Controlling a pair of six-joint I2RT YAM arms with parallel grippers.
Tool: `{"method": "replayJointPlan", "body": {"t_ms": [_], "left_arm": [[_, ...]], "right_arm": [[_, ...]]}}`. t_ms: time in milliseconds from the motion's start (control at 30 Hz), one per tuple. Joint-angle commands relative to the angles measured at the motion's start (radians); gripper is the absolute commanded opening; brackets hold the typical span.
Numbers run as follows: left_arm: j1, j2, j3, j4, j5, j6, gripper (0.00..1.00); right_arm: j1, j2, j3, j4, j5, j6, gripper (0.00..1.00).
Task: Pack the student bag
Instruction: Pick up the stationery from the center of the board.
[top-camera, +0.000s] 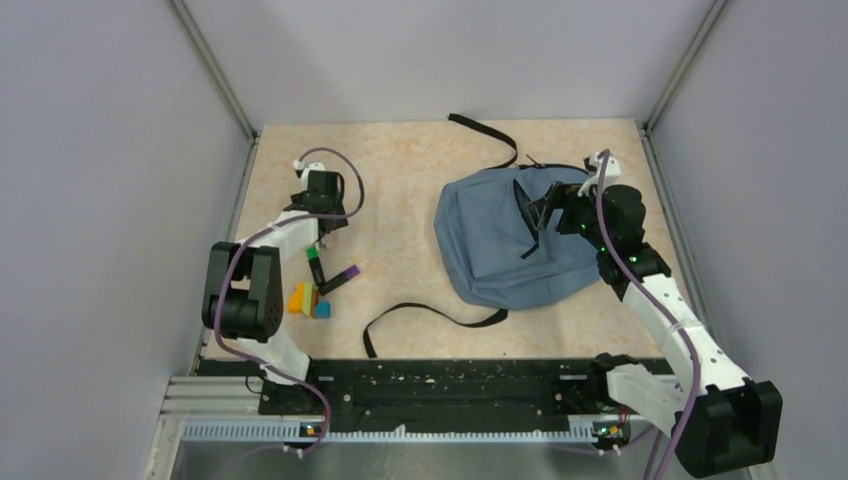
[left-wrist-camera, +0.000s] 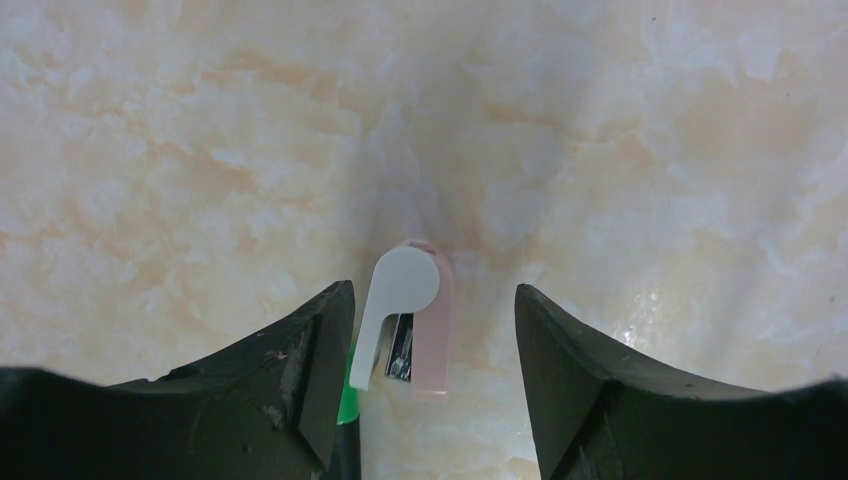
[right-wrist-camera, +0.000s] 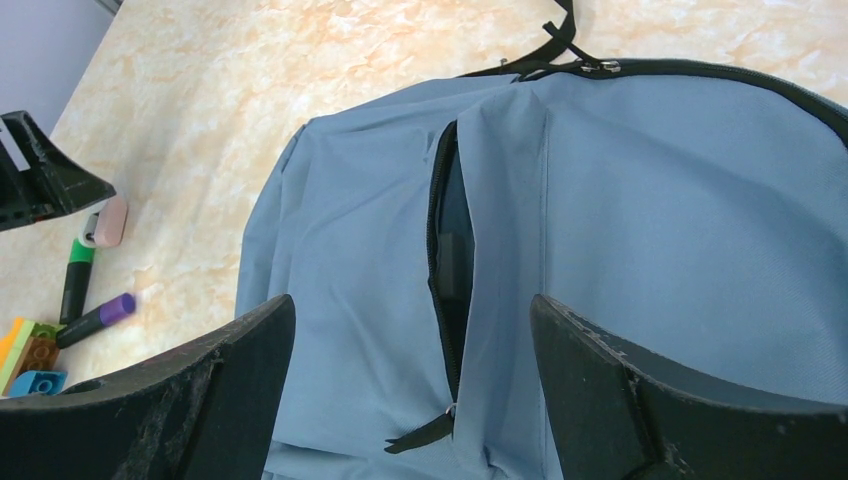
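Observation:
The student bag (top-camera: 500, 245) lies flat on the right half of the table, blue-grey, with black straps trailing out. Its front zip pocket (right-wrist-camera: 448, 270) gapes open, showing dark lining, and the zip pull (right-wrist-camera: 425, 432) lies at the slit's near end. My right gripper (right-wrist-camera: 412, 310) hovers open just above that pocket, holding nothing. My left gripper (left-wrist-camera: 435, 300) is down at the tabletop, open, its fingers standing on either side of a small pink-and-white stapler (left-wrist-camera: 412, 322) with gaps on both sides. A green marker (left-wrist-camera: 347, 405) lies near the left finger.
Beside the left gripper (top-camera: 318, 235) lie the green marker (top-camera: 315, 265), a purple marker (top-camera: 341, 280) and a cluster of coloured toy bricks (top-camera: 308, 301). One bag strap (top-camera: 430, 315) loops toward the near edge, another (top-camera: 490, 135) runs toward the back. Grey walls enclose the table.

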Motion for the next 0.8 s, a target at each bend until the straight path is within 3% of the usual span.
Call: {"method": "replayJointPlan", "body": {"t_ms": [0,333,767], "left_arm": [[0.015,0.052,0.081,-0.042,0.013,0.01,0.64],[0.043,0.15,0.175,-0.153,0.076,-0.017,0.64],[0.049,0.18,0.229,-0.249,0.158,-0.032,0.3]], "right_arm": [[-0.006,-0.017,-0.002,0.012,-0.004,0.009,0.85],[-0.006,-0.016,0.0,0.01,-0.01,0.013,0.85],[-0.006,-0.017,0.005,0.0,-0.008,0.018,0.85]]}}
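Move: The white-and-pink stapler lies nearly under the left gripper, about 5 cm below and some 1 cm back and 1 cm to the right. From the same hand, all on the board: the green-capped marker is roughly 8 cm back and 2 cm left, the purple-capped marker 11 cm back and 4 cm right, the toy blocks 17 cm back and 4 cm left. From the right hand the stapler is some 53 cm left, 5 cm farther out and 21 cm below. Sink the left gripper about 3.5 cm onto the stapler, easing barely 1 cm forward at the start and tipping the fingers some 10 degrees more steeply down. From halfway down, close the part-open fingers until the pads pinch the stapler's far end from both sides, and stop low there, gripping it. ##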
